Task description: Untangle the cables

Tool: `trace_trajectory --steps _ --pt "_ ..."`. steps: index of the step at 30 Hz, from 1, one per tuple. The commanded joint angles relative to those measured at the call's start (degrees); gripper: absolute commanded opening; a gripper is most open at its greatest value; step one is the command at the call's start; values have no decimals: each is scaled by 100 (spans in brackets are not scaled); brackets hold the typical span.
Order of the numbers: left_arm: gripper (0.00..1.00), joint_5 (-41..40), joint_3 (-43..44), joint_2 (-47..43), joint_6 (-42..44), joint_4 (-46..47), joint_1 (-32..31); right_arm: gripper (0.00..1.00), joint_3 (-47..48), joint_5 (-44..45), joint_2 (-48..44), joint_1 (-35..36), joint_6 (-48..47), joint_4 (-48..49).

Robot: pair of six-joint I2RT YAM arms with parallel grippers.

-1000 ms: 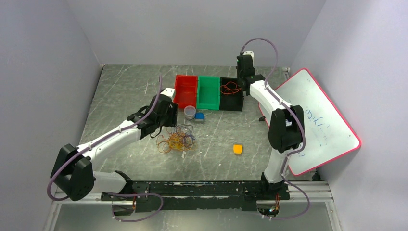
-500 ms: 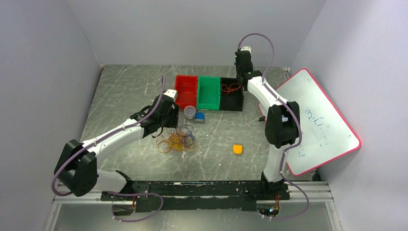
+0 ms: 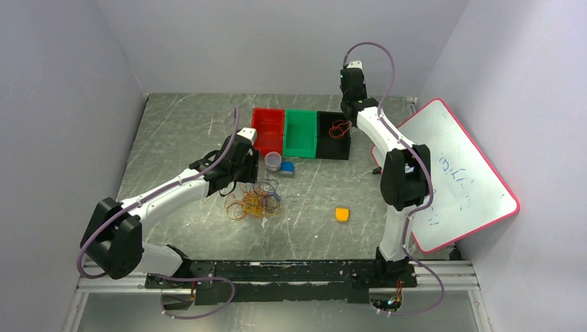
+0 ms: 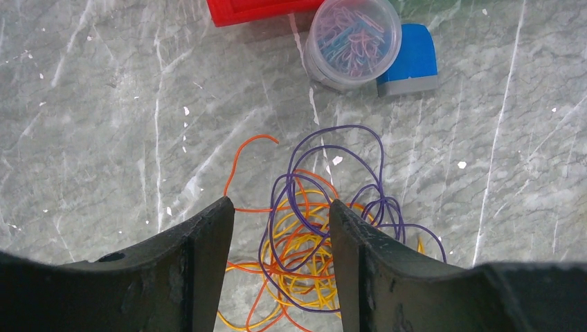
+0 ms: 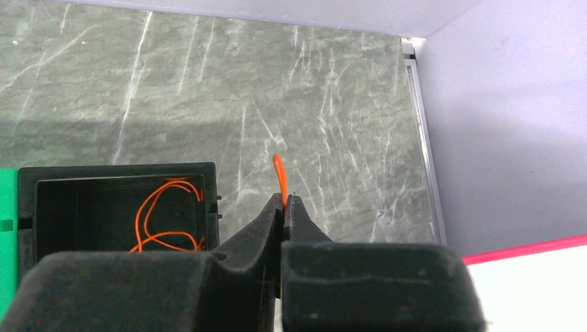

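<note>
A tangle of thin cables (image 3: 255, 200), yellow-orange, purple and red-orange loops, lies on the marble table left of centre. In the left wrist view the tangle (image 4: 313, 235) sits below and between the fingers of my left gripper (image 4: 280, 214), which hangs open above it, touching nothing. My right gripper (image 5: 285, 200) is raised at the back of the table, beside the black bin (image 5: 41, 207), shut on a red-orange cable (image 5: 279, 173) whose end pokes up past the fingertips. More red-orange cable (image 3: 338, 128) lies coiled inside the black bin.
Red (image 3: 268, 130), green (image 3: 300, 133) and black (image 3: 333, 143) bins stand in a row at the back. A clear tub of paper clips (image 4: 353, 41) and a blue-grey block (image 4: 410, 62) sit just beyond the tangle. A yellow block (image 3: 342, 214) lies mid-table. A whiteboard (image 3: 450, 173) leans at right.
The right gripper has risen and drawn back from over the black bin toward the rear wall, carrying the red-orange cable. The left gripper has edged slightly toward the tangle.
</note>
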Motion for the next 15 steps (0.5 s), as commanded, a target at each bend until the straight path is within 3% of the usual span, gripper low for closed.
trace_trajectory --steps 1,9,15 --pt "58 76 173 5 8 80 -28 0 183 -86 109 -30 -89 91" --pt "58 194 80 -11 -53 138 -29 0 -168 -2109 -74 13 452 254" --pt "59 86 13 -133 -53 108 -25 0 -181 -2440 305 14 814 138"
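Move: The right hand already pinches an orange cable loop. The black tray that it goes to is centred about 9 cm to its left, 8 cm back and 15 cm below; the green tray is level with the black one, some 19 cm to the hand's left. From the idle left hand, the black tray lies roughly 13 cm ahead, 24 cm to the right and 8 cm lower. Still pinching the orange cable, the right hand swings about 6 cm left towards the black tray, sinking slightly. ##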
